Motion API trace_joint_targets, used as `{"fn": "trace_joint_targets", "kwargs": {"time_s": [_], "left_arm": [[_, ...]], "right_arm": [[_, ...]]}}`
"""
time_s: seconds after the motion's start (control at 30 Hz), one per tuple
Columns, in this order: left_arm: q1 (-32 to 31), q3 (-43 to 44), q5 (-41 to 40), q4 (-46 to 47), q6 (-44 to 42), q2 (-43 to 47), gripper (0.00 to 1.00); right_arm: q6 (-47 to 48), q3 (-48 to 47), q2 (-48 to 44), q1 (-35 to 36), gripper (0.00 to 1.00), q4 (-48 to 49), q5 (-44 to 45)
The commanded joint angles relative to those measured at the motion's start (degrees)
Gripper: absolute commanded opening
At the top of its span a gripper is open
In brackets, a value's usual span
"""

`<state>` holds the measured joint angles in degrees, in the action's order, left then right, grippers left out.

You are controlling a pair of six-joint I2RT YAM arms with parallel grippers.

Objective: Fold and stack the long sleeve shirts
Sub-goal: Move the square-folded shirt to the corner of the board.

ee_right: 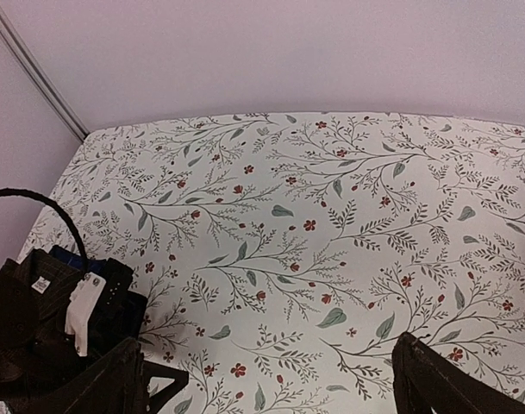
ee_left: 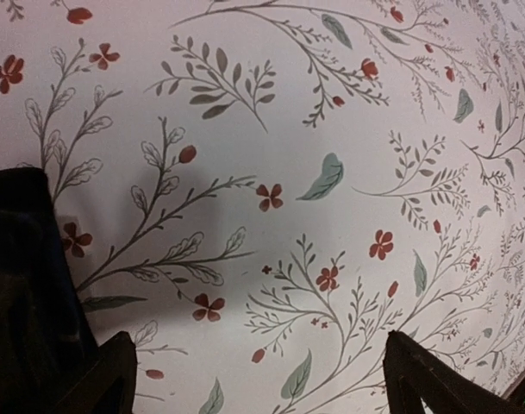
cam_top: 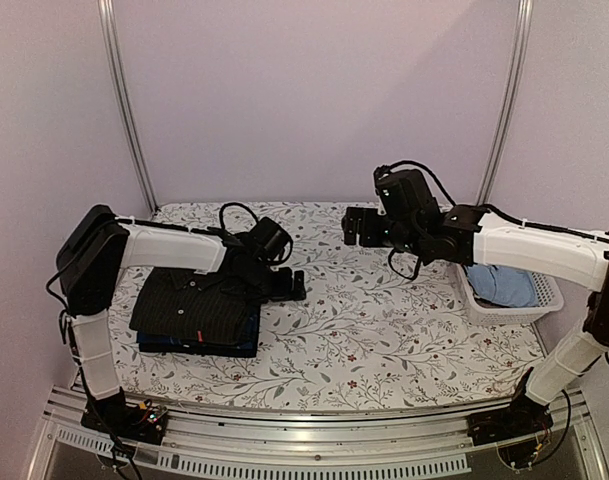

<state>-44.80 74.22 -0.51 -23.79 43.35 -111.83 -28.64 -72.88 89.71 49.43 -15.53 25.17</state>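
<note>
The long sleeve shirts lie folded in one stack at the table's left. The black pinstriped shirt is on top and the navy shirt shows under its front edge. My left gripper hovers low just right of the stack, open and empty. In the left wrist view its fingers frame bare cloth, with the dark shirt edge at the left. My right gripper is raised over the table's middle back, open and empty. In the right wrist view the stack sits at the lower left, partly hidden by the left arm.
A floral tablecloth covers the table. A white basket holding light blue cloth stands at the right edge under my right arm. Metal posts and lilac walls close the back and sides.
</note>
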Motion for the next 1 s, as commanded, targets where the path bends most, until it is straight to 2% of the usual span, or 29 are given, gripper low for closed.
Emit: {"fn": "trace_joint_targets", "kwargs": {"time_s": [0.0, 0.2, 0.57, 0.77, 0.97], "left_arm": [[2.7, -3.0, -0.5, 1.7, -0.4, 0.7, 1.00], [5.7, -10.8, -0.5, 2.3, -0.6, 5.0, 1.00], [13.4, -25.0, 0.1, 0.8, -1.9, 18.3, 1.00], [15.6, -27.6, 0.1, -0.5, -2.3, 23.7, 1.00], [15.5, -25.2, 2.2, -1.2, -3.5, 25.5, 1.00]], "right_arm": [[2.0, 0.5, -2.3, -0.3, 0.99, -0.1, 1.7], [3.7, 0.4, -2.5, -0.4, 0.99, -0.1, 1.5], [4.3, 1.0, -2.3, -0.6, 0.99, -0.1, 1.8], [3.6, 1.5, -2.3, -0.8, 0.99, -0.7, 1.8], [3.4, 1.3, -2.0, -0.8, 0.99, -1.6, 1.3]]}}
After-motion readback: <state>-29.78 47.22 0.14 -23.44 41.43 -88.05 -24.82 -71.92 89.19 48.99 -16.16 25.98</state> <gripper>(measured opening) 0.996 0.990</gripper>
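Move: The stack's top dark striped shirt has its middle about 21 cm to the left of my left hand and some 5 cm back, about level in height, its right edge only a few centimetres from my fingers. The blue plaid shirt lies under it, about 20 cm left, 8 cm back and 2 cm lower; the board's near left corner is roughly 47 cm left and 24 cm back. From my raised right hand the striped shirt is some 36 cm left, 8 cm back and 22 cm down. I dip my open left hand a couple of centimetres beside the stack, then sweep it left about 15 cm, coming back some 3 cm as well. The outside of my left finger meets the right edge and shoves the folded shirts towards the near left corner. My wrist turns some 15 degrees counter-clockwise, and I lift slightly at the end, fingers still wide open. ##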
